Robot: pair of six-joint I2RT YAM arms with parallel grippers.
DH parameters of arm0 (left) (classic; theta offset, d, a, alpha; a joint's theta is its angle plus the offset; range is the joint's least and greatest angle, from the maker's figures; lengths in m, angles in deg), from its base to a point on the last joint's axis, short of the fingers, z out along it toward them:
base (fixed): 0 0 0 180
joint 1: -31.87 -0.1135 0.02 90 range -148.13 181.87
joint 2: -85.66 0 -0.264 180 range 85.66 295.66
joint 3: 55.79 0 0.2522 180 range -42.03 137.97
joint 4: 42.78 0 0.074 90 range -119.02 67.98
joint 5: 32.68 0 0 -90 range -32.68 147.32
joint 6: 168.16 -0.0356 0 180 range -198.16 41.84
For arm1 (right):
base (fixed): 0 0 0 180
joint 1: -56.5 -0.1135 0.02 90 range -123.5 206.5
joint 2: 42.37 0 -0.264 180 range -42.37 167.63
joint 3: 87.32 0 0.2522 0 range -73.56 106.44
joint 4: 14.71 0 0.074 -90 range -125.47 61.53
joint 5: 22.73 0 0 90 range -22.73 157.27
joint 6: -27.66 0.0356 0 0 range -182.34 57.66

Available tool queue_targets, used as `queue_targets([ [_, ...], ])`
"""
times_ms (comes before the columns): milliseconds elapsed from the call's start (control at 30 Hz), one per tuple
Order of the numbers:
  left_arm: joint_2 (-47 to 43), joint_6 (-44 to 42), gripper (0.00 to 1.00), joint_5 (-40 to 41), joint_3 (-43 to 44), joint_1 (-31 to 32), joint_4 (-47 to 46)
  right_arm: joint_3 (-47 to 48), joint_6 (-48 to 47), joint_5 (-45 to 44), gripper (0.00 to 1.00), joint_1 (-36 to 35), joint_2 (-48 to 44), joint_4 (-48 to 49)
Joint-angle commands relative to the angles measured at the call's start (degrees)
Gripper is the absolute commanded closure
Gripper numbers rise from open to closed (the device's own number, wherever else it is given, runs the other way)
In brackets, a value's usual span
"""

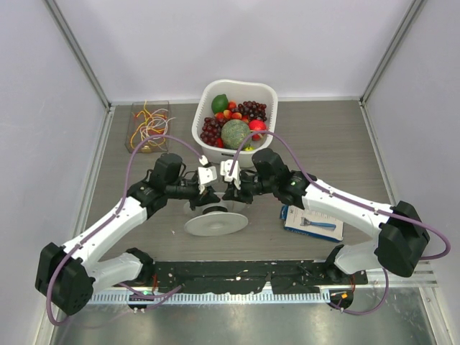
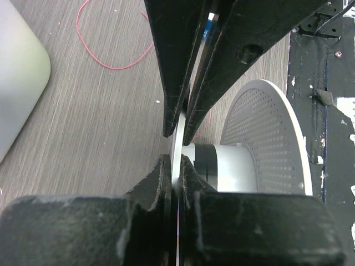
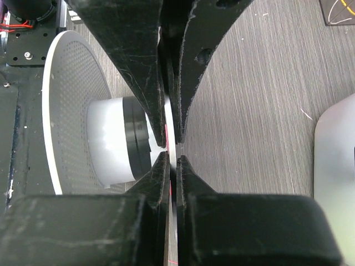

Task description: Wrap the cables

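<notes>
A white spool [image 1: 215, 221] stands on the table between the arms. It has a wide perforated flange [image 2: 266, 138] and a grey hub [image 3: 108, 141]. My left gripper [image 2: 175, 160] is shut on the spool's thin other flange [image 2: 176, 138]. From the opposite side, my right gripper [image 3: 172, 158] is shut on that same flange. A red cable [image 3: 166, 133] runs along the flange through the right jaws. More of the red cable [image 2: 111, 67] loops on the table. The other cables [image 1: 149, 123] lie tangled in a clear box at the back left.
A white basket [image 1: 269, 93] of fruit stands at the back centre, its corner close to both grippers [image 2: 16, 72]. A blue and white packet [image 1: 313, 223] lies right of the spool. A black strip [image 1: 237, 273] runs along the near edge.
</notes>
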State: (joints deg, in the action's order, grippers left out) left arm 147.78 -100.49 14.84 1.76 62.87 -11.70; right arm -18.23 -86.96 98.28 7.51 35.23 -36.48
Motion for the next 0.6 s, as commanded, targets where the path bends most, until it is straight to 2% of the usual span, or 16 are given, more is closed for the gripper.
queue_targets([
  [0, -0.78, 7.50, 1.00, 8.30, 0.86, 0.11, -6.96, 0.83, 2.47, 0.29, 0.98, -1.81, -2.11, 6.69],
  [33, -1.30, 5.30, 1.00, 7.42, 0.51, 0.11, -6.69, 0.83, 2.65, -0.24, 0.96, -1.90, -2.19, 6.69],
  [67, -1.74, 3.19, 1.00, 6.54, 0.07, 0.11, -6.60, 0.92, 3.17, -0.50, 0.89, -1.90, -2.28, 6.69],
  [133, -2.97, -0.16, 1.00, 4.70, -1.51, 0.02, -6.95, 1.01, 4.31, -1.03, 0.74, -1.46, -2.72, 6.52],
  [167, -3.41, -1.74, 1.00, 2.95, -2.04, -0.15, -6.69, 0.92, 4.84, -1.03, 0.61, -0.76, -2.98, 6.52],
  [200, -3.77, -2.10, 1.00, 1.54, -2.30, -0.42, -6.34, 0.83, 6.06, -1.03, 0.56, -0.49, -3.07, 6.52],
  [233, -3.86, -2.11, 1.00, -0.31, -2.04, -0.68, -5.64, 0.74, 6.60, -1.12, 0.46, 0.29, -3.59, 6.43],
  [300, -3.86, -1.41, 1.00, -1.73, -1.17, -0.86, -4.32, 0.48, 7.57, -1.47, 0.35, 1.26, -4.74, 6.34],
  [367, -4.21, -0.70, 1.00, -1.73, -0.55, -1.21, -3.61, 0.22, 8.53, -1.73, 0.29, 2.23, -6.23, 6.25],
  [567, -6.32, 2.11, 1.00, -2.78, 2.87, -3.40, -1.95, 1.62, 11.61, -3.67, 0.22, 5.65, -10.71, 4.33],
])
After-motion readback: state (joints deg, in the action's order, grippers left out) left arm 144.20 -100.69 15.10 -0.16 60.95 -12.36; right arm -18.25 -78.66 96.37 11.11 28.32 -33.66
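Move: The right hand is shut on the rim of the spool's far flange, with the spool's middle about 4 cm back, 3 cm left and 7 cm below. The left hand, shut on the same rim, has that middle some 4 cm back, 1 cm right and 6 cm below. From the right hand, the fruit basket is roughly 24 cm ahead and 2 cm right, the blue box about 5 cm back and 27 cm right, both lower. The right hand opens its fingers wide to let go of the spool's far flange, then climbs about 5 cm away from it, easing a little to the right and forward while its left-pointing fingertips tip up and the hand swings clockwise, some 10 degrees in all. The left hand keeps its closed pinch on the flange, beside the pink cable running along it, and carries the spool about 1 cm to the left as the right hand clears. ##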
